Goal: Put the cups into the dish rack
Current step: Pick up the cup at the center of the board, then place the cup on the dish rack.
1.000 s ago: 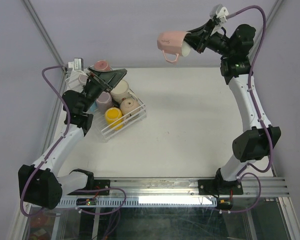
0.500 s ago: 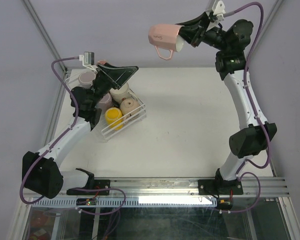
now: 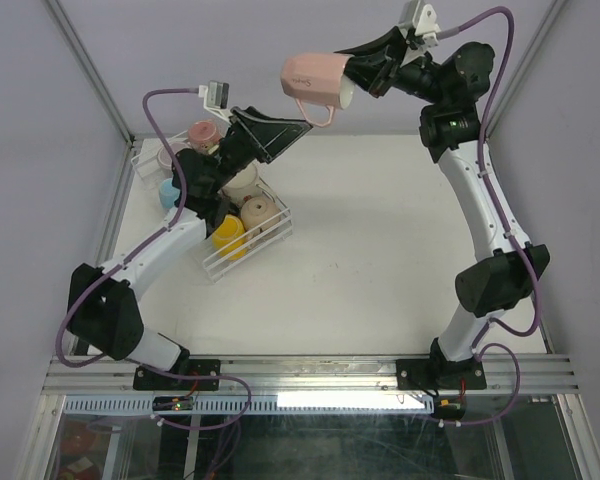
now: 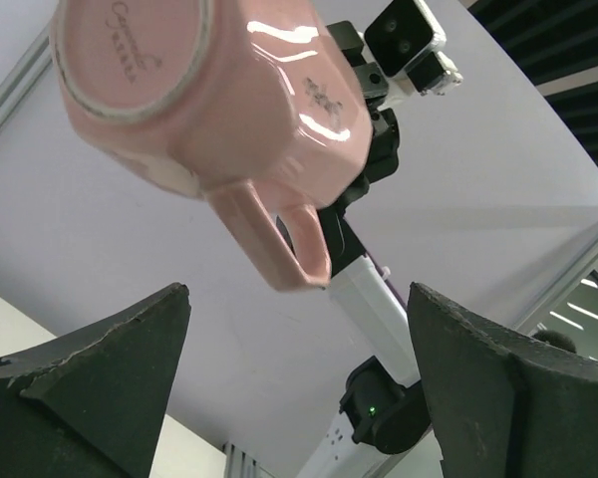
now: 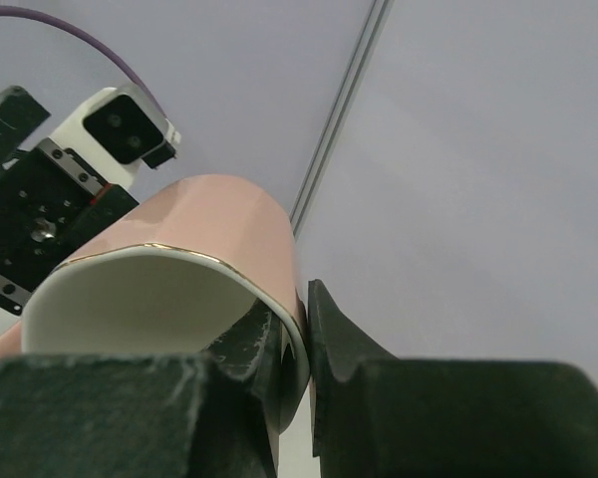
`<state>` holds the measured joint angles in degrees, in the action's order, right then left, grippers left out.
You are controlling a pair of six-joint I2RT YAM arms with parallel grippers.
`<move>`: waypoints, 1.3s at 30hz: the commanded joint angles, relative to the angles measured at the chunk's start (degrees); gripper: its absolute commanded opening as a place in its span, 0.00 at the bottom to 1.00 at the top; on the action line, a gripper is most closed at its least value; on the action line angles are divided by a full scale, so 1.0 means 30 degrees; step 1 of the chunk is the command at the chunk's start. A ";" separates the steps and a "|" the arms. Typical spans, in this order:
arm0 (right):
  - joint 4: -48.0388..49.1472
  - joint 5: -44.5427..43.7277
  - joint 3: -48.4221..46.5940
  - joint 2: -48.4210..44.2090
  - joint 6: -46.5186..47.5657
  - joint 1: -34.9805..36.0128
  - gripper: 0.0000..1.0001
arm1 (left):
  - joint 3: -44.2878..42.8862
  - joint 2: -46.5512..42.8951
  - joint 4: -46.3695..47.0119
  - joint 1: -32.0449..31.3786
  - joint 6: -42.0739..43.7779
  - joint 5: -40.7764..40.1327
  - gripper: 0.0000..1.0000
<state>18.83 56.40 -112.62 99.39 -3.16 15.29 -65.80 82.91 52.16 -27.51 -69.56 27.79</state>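
Observation:
My right gripper point(image 3: 355, 75) is high in the air at the back, shut on the rim of a pink cup point(image 3: 315, 80) that lies sideways with its handle down. In the right wrist view one finger is inside the pink cup point(image 5: 179, 259) and one outside. My left gripper point(image 3: 290, 128) is raised just below and left of it, open and empty. From the left wrist the pink cup point(image 4: 209, 90) hangs above the gap between the fingers point(image 4: 100, 378). The dish rack point(image 3: 220, 265) at the back left holds a yellow cup point(image 3: 227, 235), a beige cup point(image 3: 257, 212) and a cream cup point(image 3: 242, 180).
Also in the rack, in its left and back part, are a mauve cup point(image 3: 202, 132), a lilac cup point(image 3: 165, 158) and a light blue cup point(image 3: 167, 192), partly hidden by my left arm. The white table point(image 3: 380, 250) spreads to the right. Frame posts stand close on both sides.
My left gripper rose from over the rack, up and to the right toward the pink cup. My right gripper carried the pink cup further left.

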 commanded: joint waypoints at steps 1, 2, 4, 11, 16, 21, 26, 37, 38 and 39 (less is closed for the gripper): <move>0.2521 -0.0347 -0.1094 -0.0680 -0.0673 0.0301 0.00 | -0.2268 0.1328 0.0389 -0.0383 -0.0096 0.1207 0.85; 0.2539 -0.0315 -0.0974 -0.0738 -0.0675 0.0339 0.00 | -0.2667 0.1639 0.0615 -0.0499 -0.0319 0.1369 0.83; 0.2727 -0.0299 -0.0757 -0.0881 -0.0678 0.0393 0.00 | -0.3347 0.2299 0.0821 -0.0668 -0.0784 0.1773 0.77; 0.3158 0.0158 -0.0158 -0.1159 -0.0698 0.0558 0.00 | -0.5447 0.4393 0.2523 -0.1350 -0.2522 0.2543 0.59; 0.3434 0.0383 0.0285 -0.1394 -0.0679 0.0588 0.00 | -0.6235 0.5245 0.4097 -0.1487 -0.3851 0.2423 0.44; 0.3537 0.0462 0.0492 -0.1516 -0.0586 0.0587 0.00 | -0.6439 0.5497 0.5259 -0.1495 -0.4581 0.2223 0.00; 0.3716 0.0469 0.0851 -0.1689 -0.0500 0.0602 0.01 | -0.6017 0.5176 0.5556 -0.1495 -0.4250 0.2000 0.00; 0.5468 -0.0012 0.3407 -0.3043 -0.0089 0.0588 0.72 | -0.5173 0.4042 0.6126 -0.1393 -0.3497 0.1877 0.00; 0.5445 -0.0006 0.3496 -0.3120 -0.0016 0.0602 0.75 | -0.5057 0.3905 0.6199 -0.1365 -0.3451 0.1870 0.00; 0.5443 -0.0027 0.3544 -0.3181 0.0044 0.0611 0.79 | -0.4962 0.3774 0.6263 -0.1328 -0.3416 0.1869 0.00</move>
<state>31.57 57.98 -102.24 93.51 -3.01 16.82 -80.95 99.79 62.67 -31.53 -82.19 34.61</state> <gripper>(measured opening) 0.732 0.161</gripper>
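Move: The pink cup hangs in my right hand's fingers by its rim. Its handle lies about 7 cm to the right of my left hand, roughly 2 cm ahead and 2 cm higher, and the cup's body is some 8 cm right, 7 cm ahead and 4 cm up from that hand. From my right hand the handle lies about 8 cm back, 5 cm left and 3 cm lower; the body is nearer, roughly 4 cm left and 4 cm back. I carry my open left hand about 6 cm to the right, rising slightly and turning some 15 degrees clockwise, until its fingers shut on the cup's handle beneath the body. My right hand eases the cup a little back and left to meet it, tips about 10 degrees, then opens off the rim and draws back towards the base, about 4 cm in all. ##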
